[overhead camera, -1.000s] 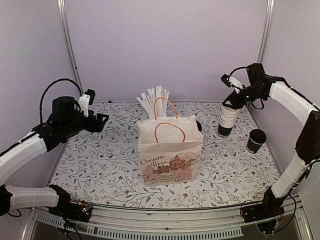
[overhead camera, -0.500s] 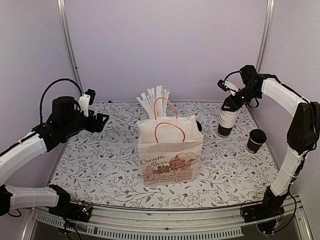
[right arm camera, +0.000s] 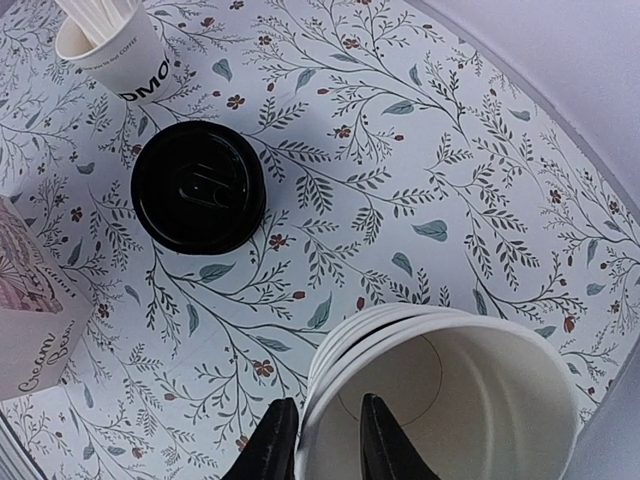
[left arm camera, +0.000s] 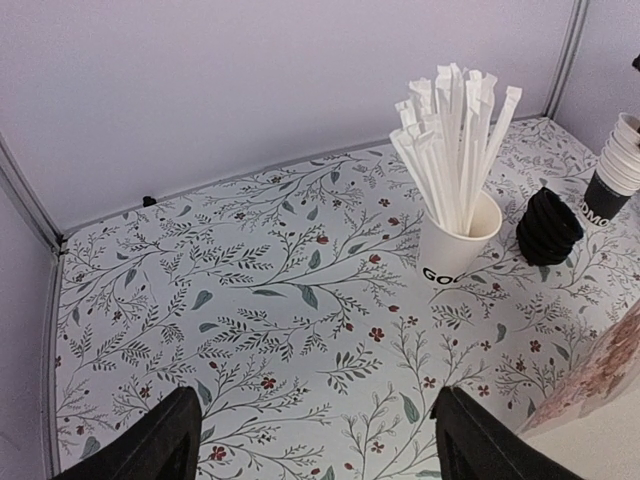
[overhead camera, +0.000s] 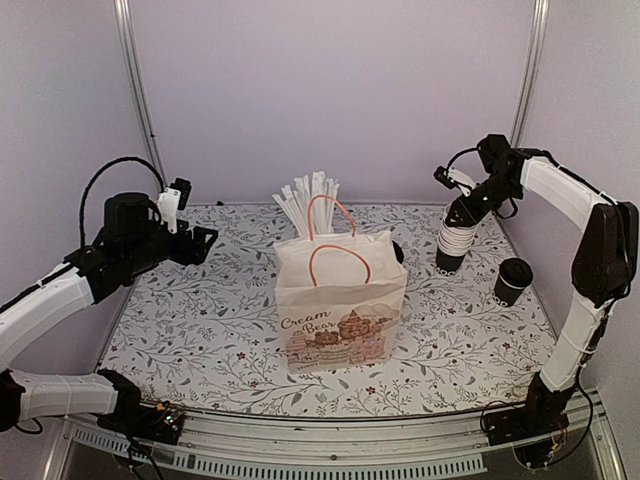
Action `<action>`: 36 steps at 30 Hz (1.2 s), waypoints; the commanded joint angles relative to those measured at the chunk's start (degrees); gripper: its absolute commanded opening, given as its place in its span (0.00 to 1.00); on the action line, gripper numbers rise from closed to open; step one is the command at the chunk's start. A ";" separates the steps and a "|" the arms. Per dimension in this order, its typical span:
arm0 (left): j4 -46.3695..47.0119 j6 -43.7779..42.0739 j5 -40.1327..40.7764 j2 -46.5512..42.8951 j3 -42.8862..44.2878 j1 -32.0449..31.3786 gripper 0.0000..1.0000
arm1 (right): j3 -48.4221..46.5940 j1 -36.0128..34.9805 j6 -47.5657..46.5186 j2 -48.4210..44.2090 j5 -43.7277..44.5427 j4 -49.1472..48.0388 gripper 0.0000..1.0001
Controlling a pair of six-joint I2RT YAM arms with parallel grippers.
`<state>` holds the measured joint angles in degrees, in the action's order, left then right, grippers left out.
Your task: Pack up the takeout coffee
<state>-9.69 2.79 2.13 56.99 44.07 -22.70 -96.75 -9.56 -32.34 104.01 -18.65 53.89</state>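
Note:
The takeout coffee (overhead camera: 513, 280), a black cup with a black lid, stands alone at the right of the table; neither wrist view shows it. To its left, my right gripper (overhead camera: 462, 212) sits on top of the stack of lidless cups (overhead camera: 456, 240). In the right wrist view the right gripper (right arm camera: 330, 440) straddles the top cup's white rim (right arm camera: 440, 330), one finger inside and one outside, jaws narrow. Whether they pinch the wall is unclear. My left gripper (overhead camera: 200, 243) hovers over the far left of the table, and the left gripper (left arm camera: 315, 450) is open and empty.
A paper bag (overhead camera: 340, 300) with orange handles stands mid-table. Behind it are a white cup of straws (left arm camera: 458, 240) and a black ribbed stack of lids (left arm camera: 548, 225), which is the round black top (right arm camera: 198, 187) in the right wrist view. Walls close off the back and sides.
My right gripper has moved down and settled onto the cup stack, and its jaws have narrowed around the top rim. The left arm has not moved.

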 commanded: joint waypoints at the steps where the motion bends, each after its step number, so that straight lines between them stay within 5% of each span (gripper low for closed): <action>1: 1.22 -0.68 -0.11 -0.06 -0.22 0.57 0.82 | -1.60 0.18 0.34 0.14 -0.46 1.13 0.23; 17: 1.17 -0.68 -0.28 0.48 -0.13 0.64 0.82 | -2.12 0.16 0.81 -0.97 -0.20 2.36 0.07; 36: 1.06 -0.59 -0.55 1.50 -0.04 0.61 0.82 | -2.61 0.20 0.83 -2.49 0.01 3.46 0.01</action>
<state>-9.72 2.79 1.96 58.06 44.07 -22.70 -97.86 -9.56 -31.97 103.88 -18.52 56.40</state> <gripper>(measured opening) 0.821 0.039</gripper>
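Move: The right fingers already straddle the near-left rim of the top cup in the cup stack, whose middle is roughly 2 cm ahead, 3 cm right and 7 cm below the hand. The black lids sit some 14 cm left, level fore and aft; the lidded cup is about 10 cm back and 16 cm right, both well below. The bag stands roughly 20 cm left and 18 cm back. From the left hand, the stack is nearly 60 cm right, 12 cm ahead. The right fingers pinch the near-left wall of the top cup, one pad inside the cup and one outside, closing from about a quarter open to almost shut, with the gripper's effort rising once the gap is nearly gone. The hand otherwise stays at the rim, easing back only about half a centimetre, its downward-slanting wrist hardly turning. ##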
